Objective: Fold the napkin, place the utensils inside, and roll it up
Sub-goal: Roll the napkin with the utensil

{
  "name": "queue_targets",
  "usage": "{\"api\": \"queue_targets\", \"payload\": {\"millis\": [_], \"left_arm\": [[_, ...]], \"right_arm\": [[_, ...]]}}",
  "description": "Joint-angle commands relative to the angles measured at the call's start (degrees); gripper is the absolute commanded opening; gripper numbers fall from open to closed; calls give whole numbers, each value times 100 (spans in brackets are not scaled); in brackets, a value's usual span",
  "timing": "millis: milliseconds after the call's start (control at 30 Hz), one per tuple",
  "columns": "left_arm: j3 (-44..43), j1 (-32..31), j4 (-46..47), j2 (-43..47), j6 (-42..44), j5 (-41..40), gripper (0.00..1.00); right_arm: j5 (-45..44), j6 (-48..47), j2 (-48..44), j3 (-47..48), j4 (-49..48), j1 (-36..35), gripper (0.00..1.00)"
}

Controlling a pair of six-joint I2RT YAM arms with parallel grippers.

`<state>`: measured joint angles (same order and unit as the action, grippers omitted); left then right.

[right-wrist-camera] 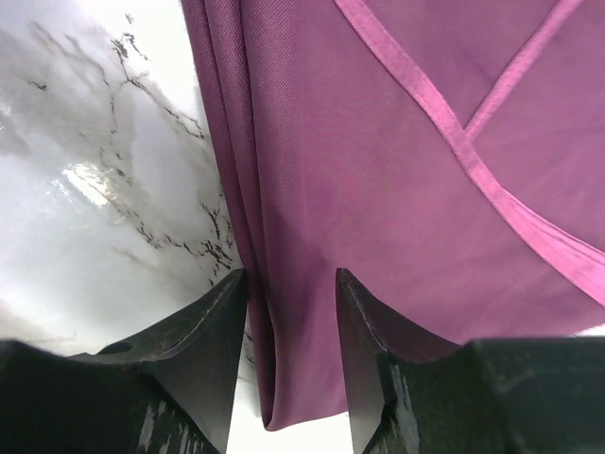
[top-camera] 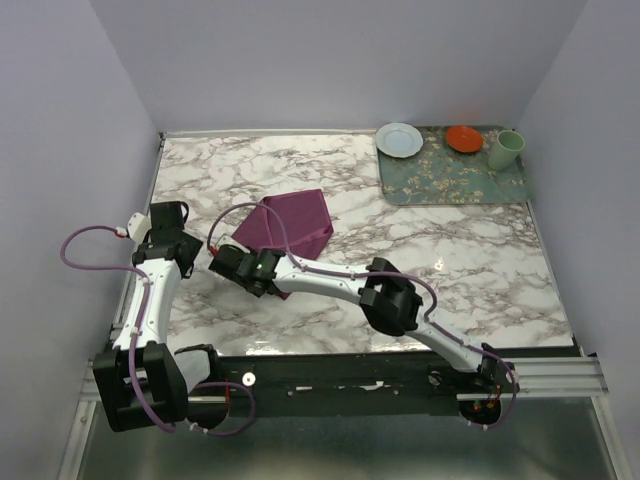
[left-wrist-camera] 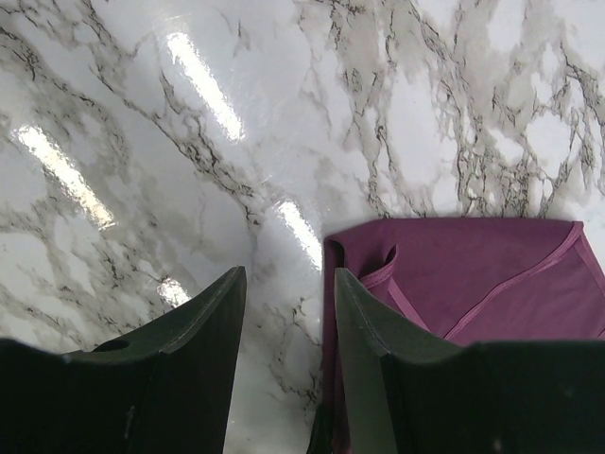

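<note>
The plum-purple napkin [top-camera: 290, 222] lies folded on the marble table, its lighter hems crossing on top. My right gripper [right-wrist-camera: 291, 279] is open and straddles the napkin's [right-wrist-camera: 397, 189] rolled near edge, one finger over marble and the other over cloth. In the top view it [top-camera: 218, 258] sits at the napkin's near-left corner. My left gripper [left-wrist-camera: 288, 284] is open just left of the napkin [left-wrist-camera: 473, 274], with bare marble between its fingers and the right finger along the cloth's edge. In the top view this gripper [top-camera: 190, 255] is close beside the right one. The utensils are out of view.
A green floral mat [top-camera: 450, 180] lies at the back right, bearing a white plate [top-camera: 399, 139], an orange dish [top-camera: 464, 138] and a green cup [top-camera: 506, 149]. Walls close in the table on three sides.
</note>
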<state>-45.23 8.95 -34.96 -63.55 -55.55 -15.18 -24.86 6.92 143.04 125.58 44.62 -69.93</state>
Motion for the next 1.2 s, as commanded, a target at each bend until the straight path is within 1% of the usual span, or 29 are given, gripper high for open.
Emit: {"api": "queue_targets", "payload": {"millis": [0, 233, 333, 433, 633, 733, 833, 867, 933, 967, 1033, 1067, 1100, 1167], "left_arm": [[-29, 45, 24, -35, -44, 50, 51], [-38, 72, 42, -105, -53, 129, 52], [-47, 81, 42, -88, -52, 112, 52], [-38, 124, 24, -70, -70, 59, 51], [-30, 274, -2, 0, -79, -3, 52], [23, 300, -2, -8, -105, 15, 51], [14, 309, 7, -26, -79, -11, 52], [15, 318, 7, -17, -61, -20, 52], [50, 318, 15, -43, -70, -29, 52], [76, 318, 7, -35, -79, -12, 52], [111, 327, 33, -61, -79, -11, 52], [120, 318, 24, -79, -79, -20, 52], [129, 327, 33, -79, -70, -29, 52], [138, 335, 24, -87, -70, -20, 52]], "right_arm": [[-862, -199, 576, -367, 373, -187, 52], [-1012, -340, 716, -174, 416, -328, 50], [-1003, -331, 769, -183, 433, -416, 46], [-959, -323, 839, -218, 416, -442, 45], [-836, -349, 848, -472, 126, -434, 43], [-775, -366, 900, -561, -41, -434, 39], [-748, -367, 945, -526, -59, -434, 33], [-731, -367, 945, -543, -67, -434, 28], [-678, -367, 936, -622, -147, -416, 24], [-652, -358, 927, -622, -147, -407, 17], [-581, -323, 910, -640, -164, -355, 10], [-546, -314, 892, -640, -164, -337, 3], [-520, -305, 840, -666, -182, -328, 1], [-388, -288, 761, -736, -217, -276, 0]]}}
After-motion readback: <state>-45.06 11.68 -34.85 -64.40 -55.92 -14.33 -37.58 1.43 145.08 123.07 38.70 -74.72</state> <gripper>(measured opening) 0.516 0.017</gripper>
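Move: The rolled near edge of the napkin runs diagonally between the open right fingers: the spot to grip is about 1 cm back, 1 cm left and 1 cm below the hand. The roll's near end lies some 4 cm back and 4 cm right, its far end roughly 8 cm ahead and 10 cm left, and the flat napkin some 11 cm ahead and 6 cm right. From the left hand, the grip spot is about 17 cm right, 3 cm back and 10 cm below. Ease the right gripper about 1 cm back and nearly as much to the left, sinking slightly at the end, while you tilt the fingers up some 10 to 15 degrees so they point more forward. Shut them from half open over the rolled edge, slowly first and then quickly, until both fingertips pinch the cloth a little in from the roll's near end. ##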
